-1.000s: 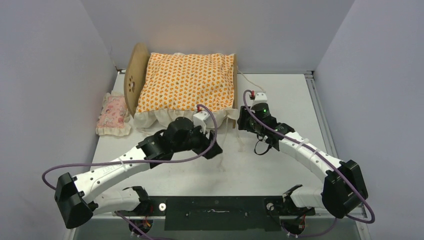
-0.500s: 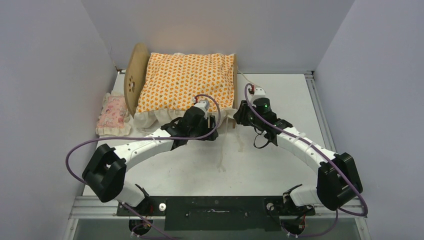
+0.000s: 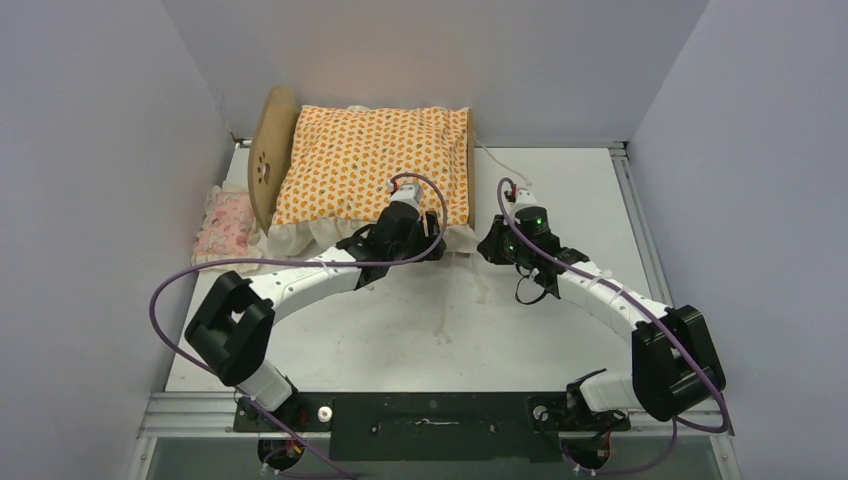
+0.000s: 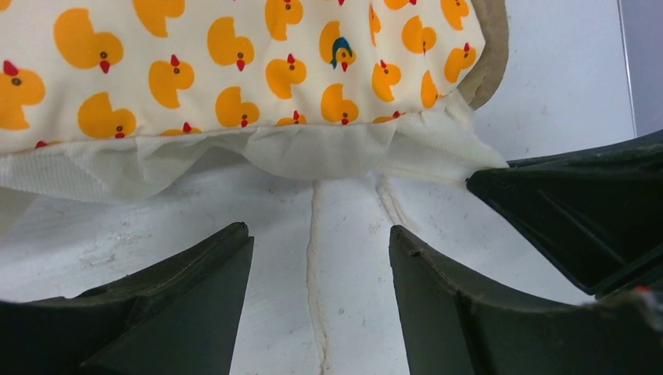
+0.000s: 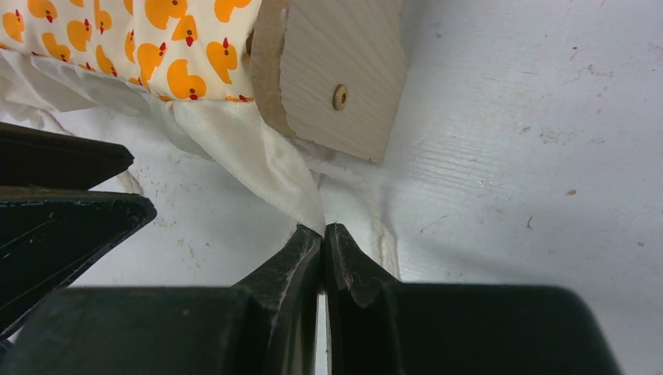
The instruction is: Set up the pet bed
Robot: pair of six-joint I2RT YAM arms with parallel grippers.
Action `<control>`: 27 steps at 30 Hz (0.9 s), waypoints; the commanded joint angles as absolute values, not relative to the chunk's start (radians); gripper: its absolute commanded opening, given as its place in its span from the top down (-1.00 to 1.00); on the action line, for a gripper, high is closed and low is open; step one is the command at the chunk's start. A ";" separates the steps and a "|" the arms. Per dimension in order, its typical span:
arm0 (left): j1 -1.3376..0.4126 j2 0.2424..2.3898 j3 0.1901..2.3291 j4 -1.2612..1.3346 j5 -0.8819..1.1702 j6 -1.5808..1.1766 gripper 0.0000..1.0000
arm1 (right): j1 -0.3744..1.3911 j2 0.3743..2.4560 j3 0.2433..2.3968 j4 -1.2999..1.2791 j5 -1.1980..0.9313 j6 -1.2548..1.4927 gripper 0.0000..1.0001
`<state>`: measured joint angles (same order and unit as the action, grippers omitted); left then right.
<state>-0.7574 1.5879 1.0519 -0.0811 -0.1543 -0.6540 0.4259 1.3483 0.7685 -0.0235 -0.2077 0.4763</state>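
Note:
The pet bed point(image 3: 265, 160) stands at the back of the table, its paw-print headboard on the left and its plywood footboard point(image 5: 344, 78) on the right. An orange duck-print mattress cushion point(image 3: 370, 165) lies on it, and its white ruffle point(image 4: 313, 148) hangs over the front side. My right gripper point(image 5: 322, 228) is shut on the ruffle's corner point(image 5: 266, 164) just below the footboard. My left gripper point(image 4: 320, 229) is open, low over the table right in front of the ruffle, with only a cloth tie string point(image 4: 314, 258) between its fingers. The top view shows both grippers point(image 3: 425, 248) point(image 3: 485, 248) side by side at the bed's front right corner.
A small pink frilled pillow point(image 3: 228, 230) lies on the table left of the headboard, against the left wall. Grey walls close in the table on three sides. The right gripper's fingers point(image 4: 578, 219) sit close beside my left gripper.
The right gripper has closed on the ruffle corner. The left arm has swung forward, bringing its open gripper up to the bed's front edge.

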 commanded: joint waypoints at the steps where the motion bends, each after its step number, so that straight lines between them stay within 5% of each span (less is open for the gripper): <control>1: -0.754 1.617 1.100 0.044 -0.162 -0.674 -0.26 | 0.419 1.322 0.821 0.027 -0.256 0.496 0.89; 8: -0.714 1.545 1.122 -0.089 -0.216 -0.675 -0.26 | 0.419 1.331 0.842 -0.093 -0.192 0.474 0.69; 13: -0.594 1.358 1.117 -0.306 -0.285 -0.637 -0.26 | 0.419 1.267 0.898 -0.175 -0.115 0.431 0.09; 18: -0.427 1.212 1.087 -0.463 -0.290 -0.626 -0.27 | 0.419 1.384 1.112 -0.258 0.020 0.404 -0.20; 27: -0.411 1.210 0.926 -0.292 -0.193 -0.670 -0.11 | 0.408 1.687 1.461 -0.282 0.106 0.386 -0.30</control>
<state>-0.4007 1.1778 0.9691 -0.3569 -0.2432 -0.6556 0.4175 1.5734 1.3315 -0.2459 0.0479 0.4057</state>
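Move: My right fingers still pinch the ruffle's near right corner. The footboard's middle lies some 14 cm ahead and 3 cm left of them, with a loose cord about 24 cm ahead, 5 cm right and 10 cm below. From my open left hand, the bunched ruffle towards the headboard lies around 19 cm left, 3 cm ahead and slightly below. The headboard's middle is about 33 cm left and 15 cm ahead. I open my right fingers wide to let go of the ruffle corner, then lift that hand about 11 cm while sending it equally far forward along the footboard, tilting its fingers up a little. After a slight creep ahead, my left hand swings some 18 cm left along the near ruffle towards its bunched part, arching up and starting down again, turning about 25 degrees counter-clockwise, fingers staying open and empty. ##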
